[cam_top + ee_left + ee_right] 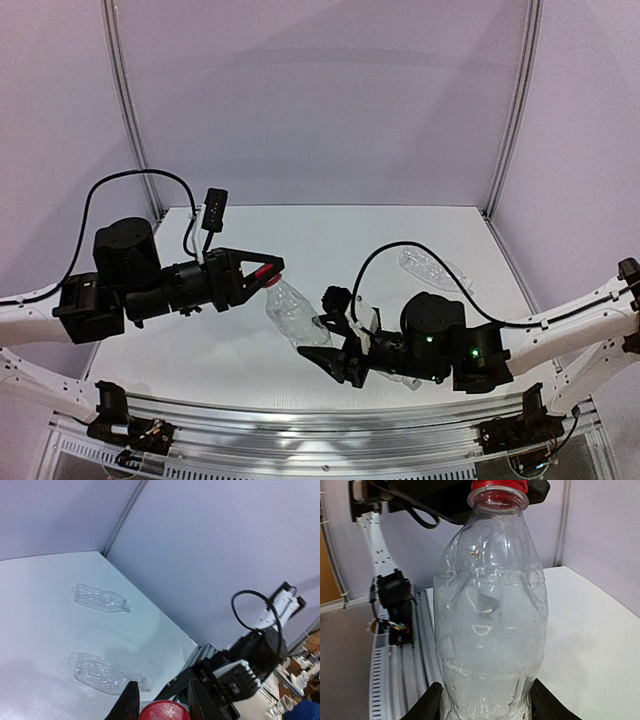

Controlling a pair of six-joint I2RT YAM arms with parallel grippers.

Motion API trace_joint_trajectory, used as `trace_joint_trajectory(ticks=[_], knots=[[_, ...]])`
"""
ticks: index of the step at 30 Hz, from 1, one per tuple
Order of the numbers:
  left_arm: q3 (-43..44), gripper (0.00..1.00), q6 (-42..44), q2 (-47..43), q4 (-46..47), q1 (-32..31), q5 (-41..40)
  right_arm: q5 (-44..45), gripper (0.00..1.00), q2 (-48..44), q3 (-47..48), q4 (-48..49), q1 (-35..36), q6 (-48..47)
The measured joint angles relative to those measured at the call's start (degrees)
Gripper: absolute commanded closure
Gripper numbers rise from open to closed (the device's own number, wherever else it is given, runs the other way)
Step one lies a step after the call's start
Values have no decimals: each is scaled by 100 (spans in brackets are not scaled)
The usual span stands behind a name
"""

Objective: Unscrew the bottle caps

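A clear plastic bottle is held up off the table between the two arms, tilted, neck toward the left arm. Its bright red cap sits between the fingers of my left gripper, which is shut on it. In the left wrist view the red cap fills the gap between the two black fingers of the left gripper. My right gripper clamps the bottle's lower body. In the right wrist view the bottle rises between the right gripper's fingers, red cap at the top.
Two more clear bottles lie on their sides on the white table, one far and one nearer. The far bottle lies by the right back corner. Grey walls close the back and sides. A metal rail runs along the near edge.
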Motion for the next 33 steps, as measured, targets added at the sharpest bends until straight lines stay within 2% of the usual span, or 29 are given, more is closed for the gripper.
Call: trace_joint_trajectory(ticks=[3, 6, 9, 15, 19, 23, 28, 33], knots=[[173, 83, -247, 234, -219, -59, -693, 603, 100, 249, 192, -140, 72, 13], [192, 76, -433, 389, -319, -79, -1115, 999, 100, 428, 295, -289, 87, 17], [186, 60, -577, 413, -426, -114, -1314, 1176, 100, 501, 315, -343, 129, 7], [127, 19, -520, 125, -730, -166, -1593, 1556, 100, 501, 321, -358, 107, 140], [72, 4, -380, -234, -872, -166, -1729, 1585, 100, 455, 321, -415, 103, 264], [-33, 1, -208, -647, -973, -155, -1788, 1434, 100, 262, 326, -525, 103, 518], [-57, 1, 24, -1093, -1167, -70, -1755, 778, 100, -15, 546, -894, 101, 1182], [-173, 3, 227, -1381, -1104, 232, -1252, 83, 100, -387, 748, -1224, 101, 1937]])
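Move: The red cap already sits pinched between the left fingers, right at the hand point. The bottle's body hangs from it, its middle about 6 cm below, 5 cm to the right and 2 cm back. From the right hand, which grips the bottle low down, the cap is roughly 9 cm left, 4 cm forward and 11 cm up. The nearer clear bottle lies on the table some 13 cm right, 15 cm forward and 20 cm below the right hand. Still pinching the red cap, the left hand swings forward and down about 4 cm with the bottle-holding right hand, yawing counter-clockwise as the right yaws clockwise. The left fingers then open wide, let go of the cap and back off some 8 cm leftward, rising. The right keeps its grip, turns back, drawing back and lifting about 6 cm while rolling the bottle's top forward. ##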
